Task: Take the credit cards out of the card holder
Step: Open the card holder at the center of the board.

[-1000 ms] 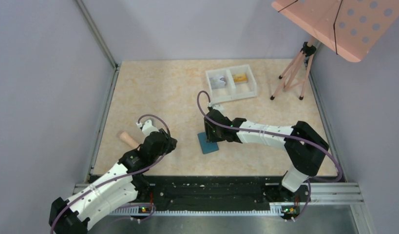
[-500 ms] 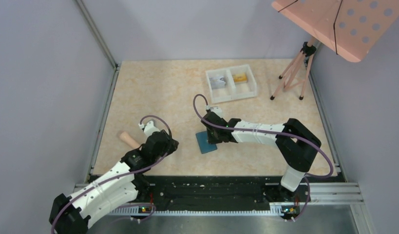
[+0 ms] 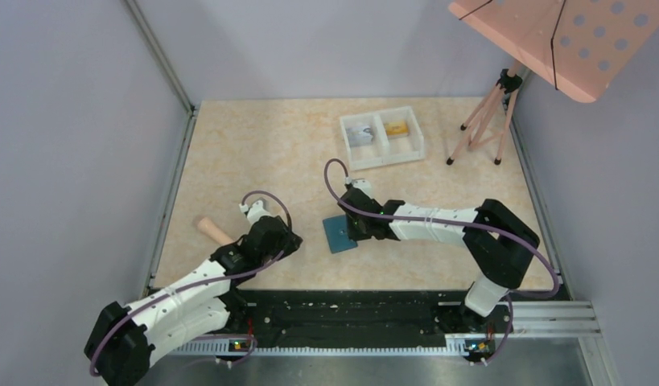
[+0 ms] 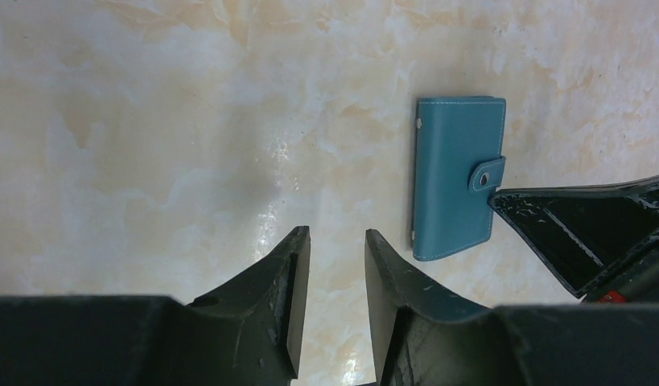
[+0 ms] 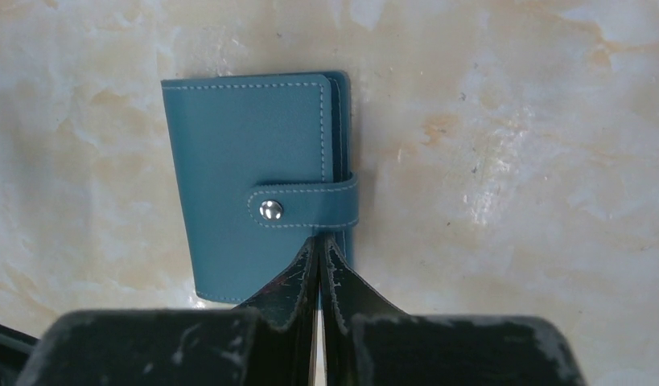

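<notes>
The teal card holder [image 3: 339, 235] [image 4: 456, 177] [image 5: 249, 161] lies closed and flat on the table, its snap tab [image 5: 306, 205] fastened. My right gripper [image 3: 352, 228] [image 5: 319, 240] is shut, its tips pressed together against the holder's opening edge just below the tab. Nothing shows between the jaws. My left gripper [image 3: 282, 241] [image 4: 335, 233] hovers open and empty over bare table, left of the holder. An orange credit card [image 3: 396, 127] and a greyish one [image 3: 360, 134] lie in the white tray [image 3: 384, 156].
A wooden handle-like object [image 3: 212, 231] lies on the table by the left arm. A tripod [image 3: 487, 121] carrying a pink perforated board [image 3: 555, 36] stands at the back right. Walls close in the table on three sides.
The right gripper's jaws have closed at the holder's edge. The left arm has crept a little to the right, toward the holder. The holder stays in place.
</notes>
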You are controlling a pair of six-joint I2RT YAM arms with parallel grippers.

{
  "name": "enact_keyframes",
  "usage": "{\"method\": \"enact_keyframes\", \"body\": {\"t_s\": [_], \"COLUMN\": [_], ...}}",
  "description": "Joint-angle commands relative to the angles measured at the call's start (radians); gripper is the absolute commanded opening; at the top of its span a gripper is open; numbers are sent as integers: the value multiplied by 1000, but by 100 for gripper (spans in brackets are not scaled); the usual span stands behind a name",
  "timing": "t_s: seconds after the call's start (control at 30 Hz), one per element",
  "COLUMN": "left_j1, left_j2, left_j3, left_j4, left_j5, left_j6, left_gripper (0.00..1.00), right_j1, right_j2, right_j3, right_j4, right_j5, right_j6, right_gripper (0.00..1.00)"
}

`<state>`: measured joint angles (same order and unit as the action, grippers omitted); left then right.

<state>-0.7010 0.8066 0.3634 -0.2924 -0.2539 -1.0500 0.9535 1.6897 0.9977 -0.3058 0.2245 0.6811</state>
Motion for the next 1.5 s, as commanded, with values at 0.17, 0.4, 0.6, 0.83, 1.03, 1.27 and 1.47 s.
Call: {"method": "enact_keyframes", "body": {"t_s": [0.17,0.4,0.6,0.83,1.03,1.27,1.47], "left_j1": [2,1,1,1,1,1,1], "left_j2": [177,297,381,468,359,125,37], "left_j3": [21,61,87,115,96,43,9], "left_j4": [181,248,330,339,221,126,116], "left_j5": [117,192,249,277,108,-46,-88], "left_j6": [5,24,34,39,10,19,16], "left_gripper": [37,37,37,37,37,39,39], "right_j1": [13,7,-11,-22,-12,4,32], "right_j2": [-150,-237,-301,-300,-172,-52,49], "right_j3": [-96,-163,-226,-226,-88,51,130], "right_j4": [122,199,260,275,162,49,-48], "right_j5": [-30,-55,-96,-103,-65,5,52], "right_j6": [-11,-4,3,-9,-26,-38,-48], "right_gripper": [0,0,0,0,18,32,36]}}
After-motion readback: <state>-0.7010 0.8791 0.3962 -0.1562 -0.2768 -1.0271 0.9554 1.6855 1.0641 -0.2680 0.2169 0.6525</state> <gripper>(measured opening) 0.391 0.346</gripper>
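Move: Only just above the tabletop, the right hand's shut fingertips are at the card holder's strap side; the holder's middle lies about 2 cm ahead, 3 cm left and 1 cm lower. The strap's snap is about 1 cm ahead and 2 cm left, 1 cm lower. The white tray stands some 32 cm ahead and 11 cm right, about level in height. From the left hand, the holder lies roughly 13 cm right, 4 cm ahead and 5 cm lower. Up about 4.5 cm and slightly back, the right hand comes free of the strap side with its fingers shut, rolling some 15 degrees; then it opens them partway and goes forward and left over the snap, sinking a little and rolling most of the way back. The left hand dips down and right towards the holder by roughly 6 cm, then rises and swings back left, its fingers staying part open. ##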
